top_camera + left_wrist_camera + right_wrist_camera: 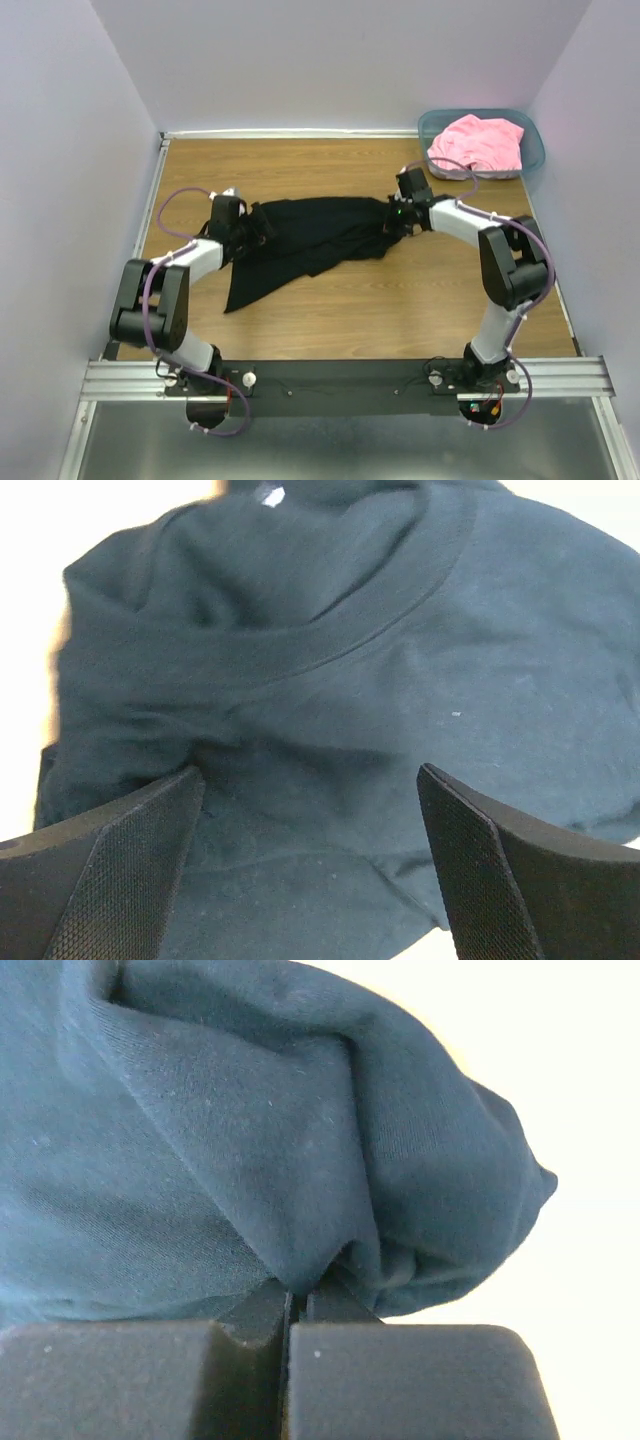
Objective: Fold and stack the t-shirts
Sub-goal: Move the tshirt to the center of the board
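Note:
The black t-shirt (305, 238) lies rumpled across the middle of the wooden table, one part trailing toward the front left. My left gripper (250, 228) is at its left end, open, with the collar area (330, 660) between and ahead of the fingers (120, 870). My right gripper (392, 222) is at the shirt's right end, shut on a bunched fold of the black cloth (300, 1160). The pink t-shirt (478, 143) lies crumpled in the bin at the back right.
The teal translucent bin (533, 133) stands at the table's back right corner. Purple walls enclose the table on three sides. A metal rail (350, 378) with both arm bases runs along the near edge.

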`<control>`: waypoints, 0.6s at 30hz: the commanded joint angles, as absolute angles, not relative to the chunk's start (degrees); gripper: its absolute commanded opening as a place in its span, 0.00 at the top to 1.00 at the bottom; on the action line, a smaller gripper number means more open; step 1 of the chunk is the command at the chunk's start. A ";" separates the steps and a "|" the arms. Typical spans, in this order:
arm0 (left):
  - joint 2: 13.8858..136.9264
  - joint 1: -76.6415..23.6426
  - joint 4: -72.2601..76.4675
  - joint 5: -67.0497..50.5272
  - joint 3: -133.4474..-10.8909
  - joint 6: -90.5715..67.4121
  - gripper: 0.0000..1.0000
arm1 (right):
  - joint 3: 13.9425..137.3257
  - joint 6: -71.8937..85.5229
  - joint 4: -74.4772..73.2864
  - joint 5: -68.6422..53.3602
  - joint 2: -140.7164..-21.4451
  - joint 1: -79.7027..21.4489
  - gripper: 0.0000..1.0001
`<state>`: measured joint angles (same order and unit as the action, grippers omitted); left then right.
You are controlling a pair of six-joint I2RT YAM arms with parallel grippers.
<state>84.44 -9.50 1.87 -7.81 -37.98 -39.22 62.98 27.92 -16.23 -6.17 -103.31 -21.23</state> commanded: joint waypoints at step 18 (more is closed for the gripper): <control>60.30 -20.79 -18.35 9.57 -35.07 -44.72 0.05 | 65.85 25.14 -16.96 -4.48 -93.90 -17.05 0.18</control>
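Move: The right hand already pinches the black t-shirt's right end; the shirt's middle lies about 18 cm to its left and 5 cm back, and the board's center about 9 cm left and 6 back. The bin with the pink shirt stands some 18 cm right and 16 cm ahead. From the open left hand, low over the shirt's left part, the shirt's middle is about 8 cm right and 2 cm back, just below. The right hand drags the t-shirt about 9 cm forward, releases; the open left edges forward, then lifts 10 cm. ##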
